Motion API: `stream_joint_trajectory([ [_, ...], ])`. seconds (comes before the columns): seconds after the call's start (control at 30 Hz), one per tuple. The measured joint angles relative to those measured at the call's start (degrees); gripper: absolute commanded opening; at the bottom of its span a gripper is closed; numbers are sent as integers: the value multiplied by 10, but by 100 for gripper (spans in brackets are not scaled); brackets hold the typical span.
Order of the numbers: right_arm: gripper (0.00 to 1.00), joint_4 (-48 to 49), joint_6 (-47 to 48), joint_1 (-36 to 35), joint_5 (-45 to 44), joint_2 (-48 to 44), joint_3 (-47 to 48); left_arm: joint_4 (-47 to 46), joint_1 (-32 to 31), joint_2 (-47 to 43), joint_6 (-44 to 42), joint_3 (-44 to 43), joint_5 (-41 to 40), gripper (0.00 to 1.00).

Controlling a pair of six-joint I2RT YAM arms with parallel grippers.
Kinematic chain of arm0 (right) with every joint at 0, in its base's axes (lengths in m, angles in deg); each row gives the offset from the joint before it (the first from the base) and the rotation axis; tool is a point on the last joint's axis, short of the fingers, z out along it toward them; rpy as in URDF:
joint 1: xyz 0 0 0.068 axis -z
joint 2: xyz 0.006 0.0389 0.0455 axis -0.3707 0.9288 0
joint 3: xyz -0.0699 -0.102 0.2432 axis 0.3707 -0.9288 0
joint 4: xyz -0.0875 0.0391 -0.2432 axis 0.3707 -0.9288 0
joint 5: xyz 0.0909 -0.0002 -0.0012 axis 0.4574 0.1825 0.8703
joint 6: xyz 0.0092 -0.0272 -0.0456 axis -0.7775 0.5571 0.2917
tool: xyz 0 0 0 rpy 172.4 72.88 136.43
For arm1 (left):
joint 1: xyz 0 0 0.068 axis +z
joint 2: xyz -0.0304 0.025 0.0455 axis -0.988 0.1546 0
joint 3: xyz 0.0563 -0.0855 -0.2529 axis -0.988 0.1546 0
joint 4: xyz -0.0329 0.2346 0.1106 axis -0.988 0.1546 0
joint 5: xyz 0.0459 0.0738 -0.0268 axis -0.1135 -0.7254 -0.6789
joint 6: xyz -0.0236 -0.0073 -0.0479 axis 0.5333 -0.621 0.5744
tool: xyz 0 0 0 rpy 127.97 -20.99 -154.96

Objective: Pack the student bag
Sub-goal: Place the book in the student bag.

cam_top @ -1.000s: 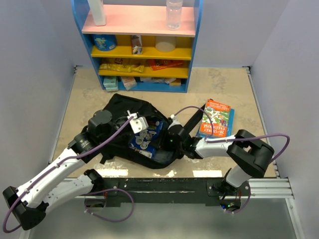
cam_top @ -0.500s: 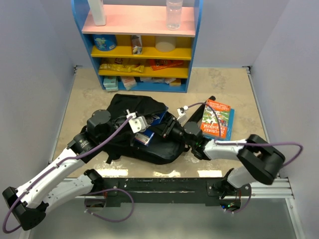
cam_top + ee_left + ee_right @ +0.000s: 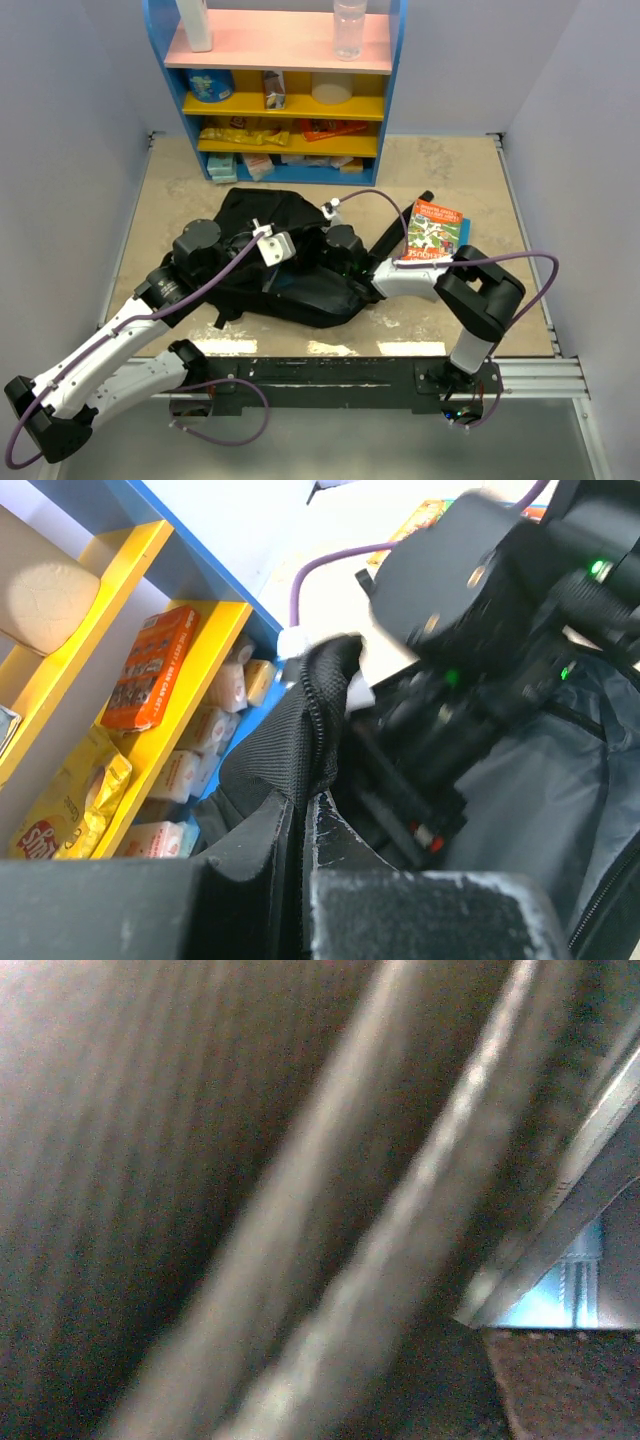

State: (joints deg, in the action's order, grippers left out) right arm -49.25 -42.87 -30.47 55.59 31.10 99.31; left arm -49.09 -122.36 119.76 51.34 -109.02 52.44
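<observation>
The black student bag point(image 3: 262, 212) lies open on the table's middle. My left gripper point(image 3: 288, 264) is shut on the zip edge of the bag's opening point(image 3: 305, 720), the jaws pressed together on the fabric point(image 3: 299, 832), holding the mouth up. My right arm's wrist point(image 3: 343, 248) reaches into the opening from the right, and its gripper is hidden inside. In the left wrist view that wrist point(image 3: 470, 600) fills the mouth above the grey lining point(image 3: 530, 800). The right wrist view is dark and blurred, with only a pale blue patch point(image 3: 578, 1280); no fingers can be made out.
An orange and green book point(image 3: 432, 235) lies on the table right of the bag. A blue shelf unit point(image 3: 275, 90) with snacks, boxes and bottles stands at the back; its yellow shelves point(image 3: 150, 590) show close behind the bag. Grey walls close both sides.
My right arm has moved up, left and toward the back. The blue book seen in the opening earlier is now hidden inside. The left gripper has held its grip.
</observation>
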Motion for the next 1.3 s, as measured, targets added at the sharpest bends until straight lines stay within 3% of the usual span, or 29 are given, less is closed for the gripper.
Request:
stream_joint_trajectory([
  [0.03,30,-19,10,-3,-9,12,16,0,0,0,0,0,0,0],
  [0.07,47,-26,14,-8,-11,18,21,0,0,0,0,0,0,0],
  [0.17,65,-53,27,-14,-23,35,30,1,1,0,0,-1,0,0],
  [0.33,80,-117,49,-16,-31,30,30,5,3,-1,0,-1,2,0],
  [0.37,90,-136,54,-16,-34,21,30,5,3,-1,0,-1,3,0],
  [0.47,99,-203,77,-14,-41,-38,28,7,4,-3,0,-1,4,0],
  [0.77,99,-416,148,11,-76,-266,42,11,4,-6,0,-1,5,0],
  [0.87,99,-485,157,76,-71,-302,35,11,4,-6,0,-1,6,0],
  [1.0,99,-565,189,223,-54,-337,18,11,4,-6,0,-1,8,0],
  [1.23,99,-686,248,347,-54,-335,23,12,4,-6,0,-1,9,0],
  [1.3,99,-703,263,416,-52,-349,19,12,4,-6,0,-1,9,0],
])
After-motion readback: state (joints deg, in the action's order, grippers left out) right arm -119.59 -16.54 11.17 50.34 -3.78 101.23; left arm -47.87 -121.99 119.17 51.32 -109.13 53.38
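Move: The right gripper is inside the student bag with the blue book still between its fingers, the book's middle about 6 cm below them. The orange book lies about 35 cm to its right, 10 cm ahead and 12 cm lower; the bag strap runs some 8 cm left of the orange book, level with it. From the left gripper, the orange book is roughly 40 cm right, 16 cm ahead and 25 cm below. Sink the right gripper about 5 cm further into the bag, opening the fingers wide to let go of the blue book. Lift clear by some 11 cm, then sweep fast about 35 cm right towards the orange book, easing down and turning clockwise until the fingers slant down. Keep the left gripper shut on the bag's rim, holding still. ##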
